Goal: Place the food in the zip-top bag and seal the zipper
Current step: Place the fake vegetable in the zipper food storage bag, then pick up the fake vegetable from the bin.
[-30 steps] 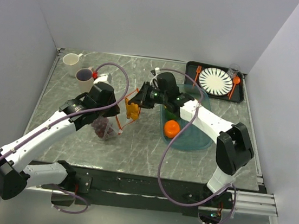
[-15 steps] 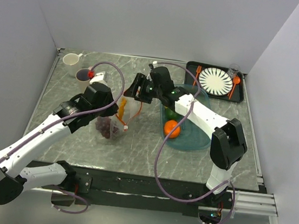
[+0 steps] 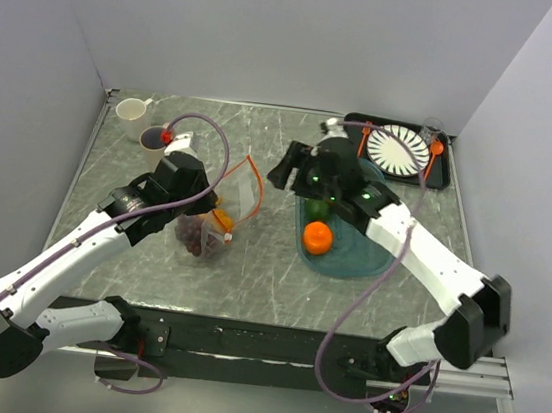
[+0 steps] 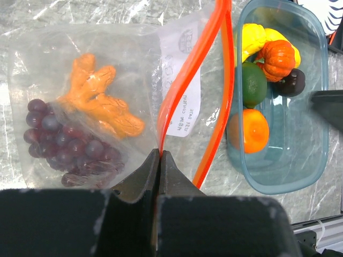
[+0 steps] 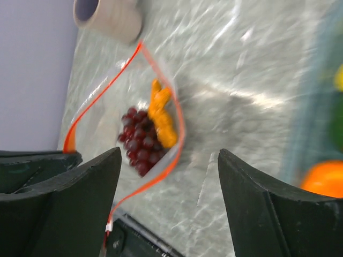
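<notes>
The clear zip-top bag (image 4: 107,59) lies on the table with its mouth gaping. Inside it are a dark purple grape bunch (image 4: 64,144) and an orange knobbly piece (image 4: 102,104). My left gripper (image 4: 159,152) is shut on the orange-red zipper (image 4: 230,69) at the middle of one side of the mouth. My right gripper (image 5: 169,155) hangs open and empty above the table, between the bag (image 5: 107,107) and the teal tray (image 3: 370,258). More food sits in that tray: an orange (image 4: 247,130), a green piece (image 4: 253,83), a small pumpkin (image 4: 276,56), yellow pieces (image 4: 252,37) and a dark one (image 4: 293,81).
Two cups (image 3: 133,108) (image 3: 155,139) stand at the back left, close behind the bag. A black tray (image 3: 445,173) at the back right holds a striped plate (image 3: 400,149) with an orange fork and spoon. Walls close in the table on three sides.
My right gripper opened at the bag's mouth and pulled back right towards the teal tray. The orange piece it carried now lies in the bag. My left gripper kept its hold.
</notes>
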### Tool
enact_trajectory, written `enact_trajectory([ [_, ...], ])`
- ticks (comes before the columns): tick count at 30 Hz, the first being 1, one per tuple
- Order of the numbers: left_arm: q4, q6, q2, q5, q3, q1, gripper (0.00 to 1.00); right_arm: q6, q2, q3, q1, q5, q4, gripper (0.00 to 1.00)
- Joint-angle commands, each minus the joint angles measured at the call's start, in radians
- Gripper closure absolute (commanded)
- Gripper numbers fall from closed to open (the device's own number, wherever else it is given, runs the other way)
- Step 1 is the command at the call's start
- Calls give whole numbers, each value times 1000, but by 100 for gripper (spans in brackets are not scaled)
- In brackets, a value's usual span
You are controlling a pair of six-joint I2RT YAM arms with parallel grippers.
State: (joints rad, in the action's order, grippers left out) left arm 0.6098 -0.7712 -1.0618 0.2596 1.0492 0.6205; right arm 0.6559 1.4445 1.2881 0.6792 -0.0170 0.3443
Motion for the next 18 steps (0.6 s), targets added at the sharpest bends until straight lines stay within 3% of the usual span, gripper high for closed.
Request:
enact_trajectory([
  [1, -35, 1, 26, 10, 26, -2, 99, -19, -71, -73, -102, 135, 81, 17],
  [8, -31, 3, 10, 1, 28, -2, 99, -53, 16, -60, -266, 129, 142, 16],
  [18, -22, 9, 8, 7, 35, -2, 99, -154, 263, 158, -313, 242, 287, 16],
])
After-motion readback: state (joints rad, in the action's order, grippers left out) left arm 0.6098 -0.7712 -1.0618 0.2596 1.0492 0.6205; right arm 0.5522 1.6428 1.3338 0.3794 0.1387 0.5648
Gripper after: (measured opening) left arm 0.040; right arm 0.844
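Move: The open right hand stands high beside the bag. The avocado in the blue container lies about 11 cm to its right, 7 cm ahead and 20 cm below. The orange pumpkin is some 4 cm farther out and 4 cm farther right than the avocado, the yellow gourd about 5 cm beyond the avocado, and the mandarin roughly 8 cm nearer than it. From the left hand the avocado lies some 24 cm right, 9 cm ahead and 18 cm below. While the left fingers keep their pinch on the bag's orange zipper edge, the empty right hand swings away from the bag and over the container, about 14 cm right, then sinks some 10 cm while reaching 7 cm forward towards the avocado and pumpkin. Its wrist turns clockwise about 20 degrees, tips down and lowers its left side; the fingers stay wide open. ##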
